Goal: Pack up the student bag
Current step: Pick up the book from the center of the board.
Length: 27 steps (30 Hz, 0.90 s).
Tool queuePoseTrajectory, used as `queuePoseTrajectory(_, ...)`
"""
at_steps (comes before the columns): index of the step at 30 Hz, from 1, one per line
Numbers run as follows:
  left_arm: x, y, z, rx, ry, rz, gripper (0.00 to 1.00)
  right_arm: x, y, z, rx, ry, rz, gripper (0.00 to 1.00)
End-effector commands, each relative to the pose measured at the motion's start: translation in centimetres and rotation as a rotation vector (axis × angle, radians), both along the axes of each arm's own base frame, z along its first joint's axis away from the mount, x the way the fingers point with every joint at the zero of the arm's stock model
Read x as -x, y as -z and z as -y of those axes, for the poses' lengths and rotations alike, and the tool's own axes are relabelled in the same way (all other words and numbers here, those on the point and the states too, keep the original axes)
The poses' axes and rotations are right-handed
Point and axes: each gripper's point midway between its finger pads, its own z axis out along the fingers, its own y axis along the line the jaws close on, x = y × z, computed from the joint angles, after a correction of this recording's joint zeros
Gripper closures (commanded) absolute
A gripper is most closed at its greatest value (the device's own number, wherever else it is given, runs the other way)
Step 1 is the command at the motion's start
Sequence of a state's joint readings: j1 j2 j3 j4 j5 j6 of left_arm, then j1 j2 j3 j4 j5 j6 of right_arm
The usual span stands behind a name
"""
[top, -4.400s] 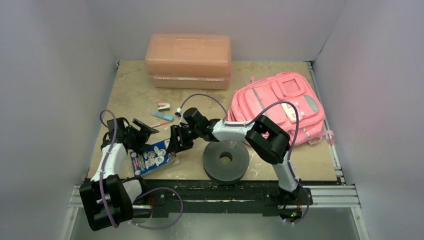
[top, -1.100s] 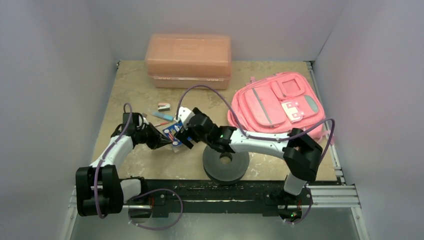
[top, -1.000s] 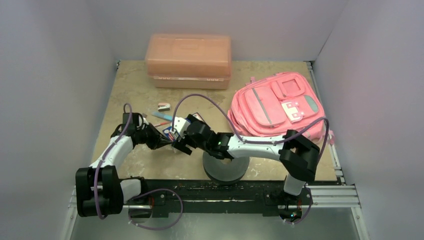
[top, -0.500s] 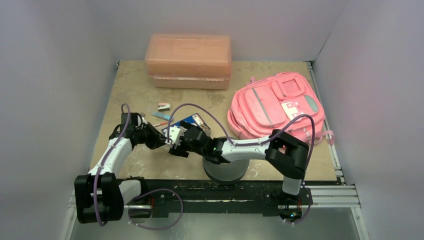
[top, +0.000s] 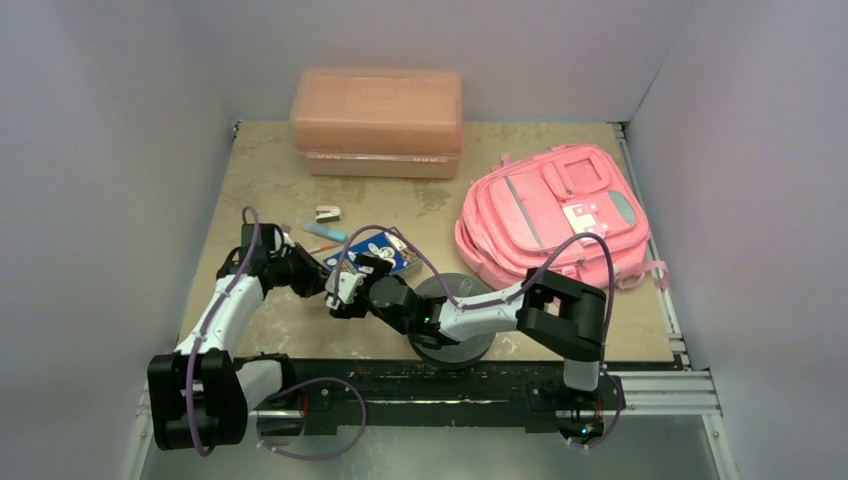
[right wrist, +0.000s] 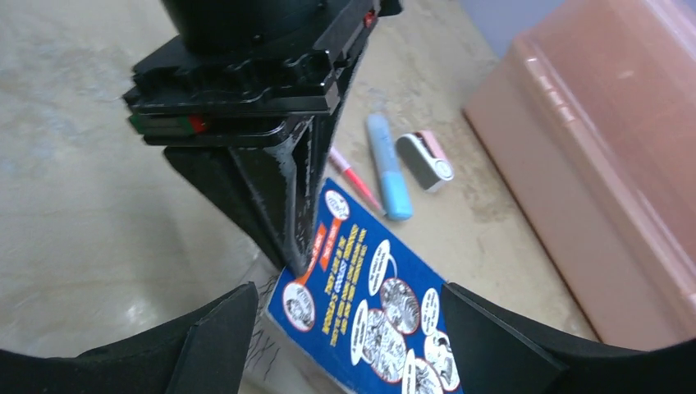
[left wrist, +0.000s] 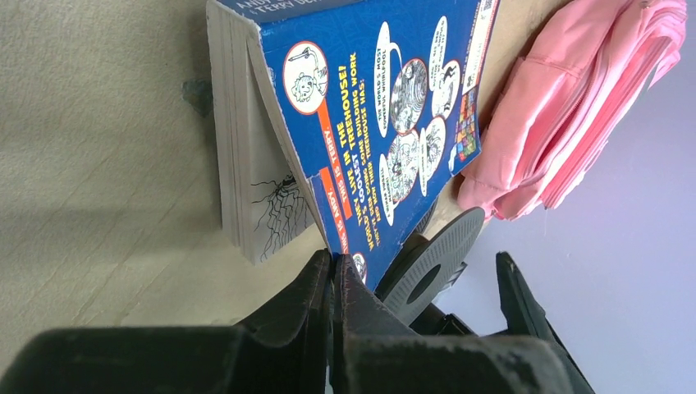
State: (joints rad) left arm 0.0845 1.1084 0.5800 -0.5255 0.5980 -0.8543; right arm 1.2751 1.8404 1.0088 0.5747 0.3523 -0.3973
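Note:
The pink student bag (top: 555, 212) lies flat at the right of the table, apart from both grippers; its edge shows in the left wrist view (left wrist: 566, 107). A blue paperback book (top: 378, 252) lies left of centre. My left gripper (top: 316, 281) is shut on the near corner of the book's blue cover (left wrist: 386, 123), which is lifted off the pages; the jaws (left wrist: 331, 264) are pressed together on it. My right gripper (top: 340, 296) is open and empty just in front of the book, its fingers spread on either side of the book (right wrist: 386, 320) without touching it.
A dark grey disc (top: 455, 318) lies under the right arm near the front edge. A blue highlighter (top: 326, 232), a red pen (right wrist: 353, 176) and a small pink-and-white item (top: 326, 213) lie behind the book. A rigid salmon box (top: 378, 120) stands at the back.
My right gripper has let go of the book and drawn back toward the near left. The book has settled further back on the table. My left gripper keeps its hold on the cover.

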Motion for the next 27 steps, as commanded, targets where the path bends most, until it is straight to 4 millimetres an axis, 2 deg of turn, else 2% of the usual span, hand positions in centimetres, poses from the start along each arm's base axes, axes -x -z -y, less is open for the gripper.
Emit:
queuePoseTrajectory(1,-0.9,-3.0,0.7,0.04,0.021,0.084,1.0,-2.5,-2.1,0.5,-0.069,0.167,0.201,0.16)
queuePoseTrajectory(5,-0.9,-3.4,0.7,0.042,0.019,0.092,1.0,-2.9,-0.7,0.0,-0.025,0.166,0.236,0.17)
queuePoseTrajectory(9,-1.0,-3.8,0.8,0.05,0.017,0.096,1.0,-3.6,-0.8,-0.2,-0.043,0.203,0.251,0.21)
queuePoseTrajectory(10,-0.9,-3.9,0.8,0.053,0.015,0.098,1.0,-3.9,-0.7,-0.1,-0.042,0.23,0.263,0.27)
queuePoseTrajectory(13,-0.8,-4.6,0.8,0.053,0.017,0.12,1.0,-4.5,-0.9,0.6,-0.063,0.287,0.282,0.56)
queuePoseTrajectory(17,-1.0,-6.8,0.6,0.015,0.038,0.205,1.0,-4.7,-1.7,1.3,-0.072,0.301,0.263,0.85)
queuePoseTrajectory(20,-1.0,-9.9,0.4,-0.026,0.073,0.301,0.75,-5.2,-3.7,2.0,-0.139,0.297,0.19,1.0)
queuePoseTrajectory(23,-0.8,-14.5,0.3,-0.064,0.114,0.436,0.53,-6.0,-5.8,2.6,-0.241,0.252,0.057,1.0)
queuePoseTrajectory(27,0.5,-20.8,0.4,-0.114,0.135,0.649,0.39,-6.9,-9.3,3.7,-0.373,0.174,-0.084,1.0)
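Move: The left hand keeps its pinch on the raised near-left corner of the book's blue cover; the book's middle lies about 10 cm to its right, 5 cm ahead and 5 cm lower. From the open right hand, the book's middle is about 6 cm ahead, 4 cm right and 9 cm below. Counted from the right hand, the blue marker lies some 14 cm ahead and 8 cm left, the stapler about 18 cm ahead and 7 cm left, both on the board, and the black disc some 22 cm right and 7 cm back. The right fingers close on the book's raised half, after that hand has gone about 4 cm down and 3 cm forward; then, still pinching, it draws up some 6 cm, forward and to the right. The left hand keeps its pinch, rising slowly, until the right has shut, then opens a bit over halfway, comes free and lifts away, about 15 cm up in all, its fingers tilting up some 25 degrees. ##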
